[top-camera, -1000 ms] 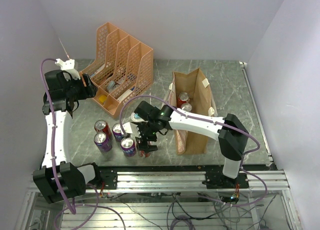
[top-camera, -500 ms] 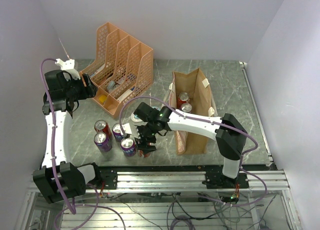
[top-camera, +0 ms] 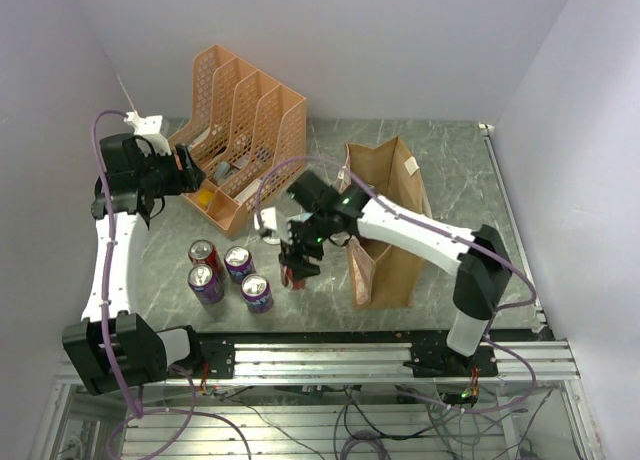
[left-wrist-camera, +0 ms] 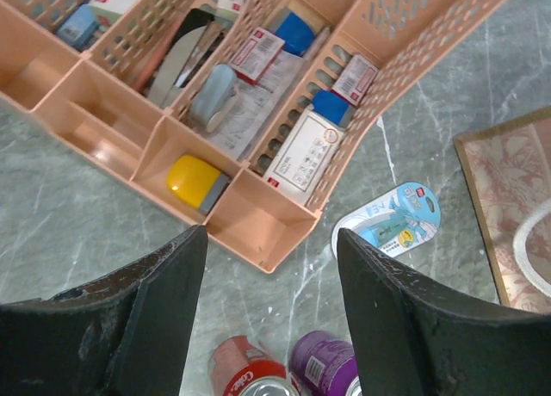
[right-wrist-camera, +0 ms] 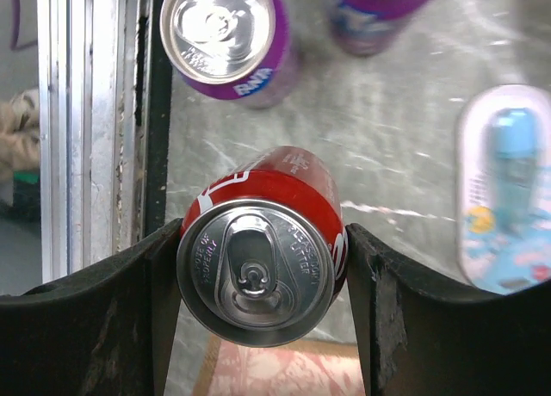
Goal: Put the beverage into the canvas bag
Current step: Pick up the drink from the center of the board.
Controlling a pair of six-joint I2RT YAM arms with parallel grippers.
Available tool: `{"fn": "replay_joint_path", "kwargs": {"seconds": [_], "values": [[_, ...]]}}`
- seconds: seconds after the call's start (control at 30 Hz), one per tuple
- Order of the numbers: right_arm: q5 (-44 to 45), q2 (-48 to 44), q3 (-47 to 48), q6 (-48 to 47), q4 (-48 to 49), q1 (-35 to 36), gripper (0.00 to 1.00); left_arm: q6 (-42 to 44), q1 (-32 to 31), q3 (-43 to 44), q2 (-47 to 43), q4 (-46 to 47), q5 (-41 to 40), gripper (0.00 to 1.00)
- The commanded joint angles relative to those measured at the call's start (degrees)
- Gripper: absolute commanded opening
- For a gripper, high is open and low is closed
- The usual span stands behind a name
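Observation:
My right gripper (top-camera: pixel 297 260) is shut on a red beverage can (right-wrist-camera: pixel 258 271), its fingers pressed on both sides. The can (top-camera: pixel 293 273) hangs upright above the table, just left of the tan canvas bag (top-camera: pixel 395 220). A pinkish panel of the bag (right-wrist-camera: pixel 284 370) shows below the can in the right wrist view. My right arm covers most of the bag's opening in the top view. Several other cans stand at the front left: a red one (top-camera: pixel 203 252) and purple ones (top-camera: pixel 257 291). My left gripper (left-wrist-camera: pixel 271 275) is open and holds nothing, above the table by the organiser.
The orange mesh file organiser (top-camera: pixel 240 130) with office items stands at the back left. A blue blister pack (top-camera: pixel 267 220) lies flat between it and the bag. The metal rail (right-wrist-camera: pixel 86 112) runs along the table's near edge. Walls close in on both sides.
My right gripper closed on the red can and lifted it off the table's front, up and towards the bag. My left gripper shifted slightly right towards the organiser.

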Motion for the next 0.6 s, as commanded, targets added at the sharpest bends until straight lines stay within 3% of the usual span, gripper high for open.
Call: {"fn": "replay_joint_path", "kwargs": {"seconds": [0.0, 0.23, 0.57], "values": [[-2.2, -7.9, 8.4, 0.8, -5.0, -3.6, 0.31, 2.4, -3.3, 4.0, 2.0, 1.8, 1.9, 0.72], [-1.4, -9.8, 19.6, 3.6, -9.3, -8.4, 0.28, -1.0, -9.5, 5.7, 5.5, 5.7, 10.1, 0.73], [7.1, -11.7, 29.5, 7.9, -8.7, -9.9, 0.23, -3.7, -19.0, 11.4, 12.4, 10.9, 10.4, 0.73]]}}
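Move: The red can is already gripped in the right hand, a little off the board; the canvas bag's middle lies about 22 cm to that hand's right, 12 cm ahead and some 5 cm lower. The nearest purple can stands about 9 cm left and 3 cm back, the blister pack roughly 16 cm straight ahead. From the left hand the bag is some 46 cm right, 6 cm back and 16 cm below, the pack about 24 cm right and 2 cm back. Right hand lifts the can about 19 cm, easing forward, while left swings 13 cm right towards the bag. ##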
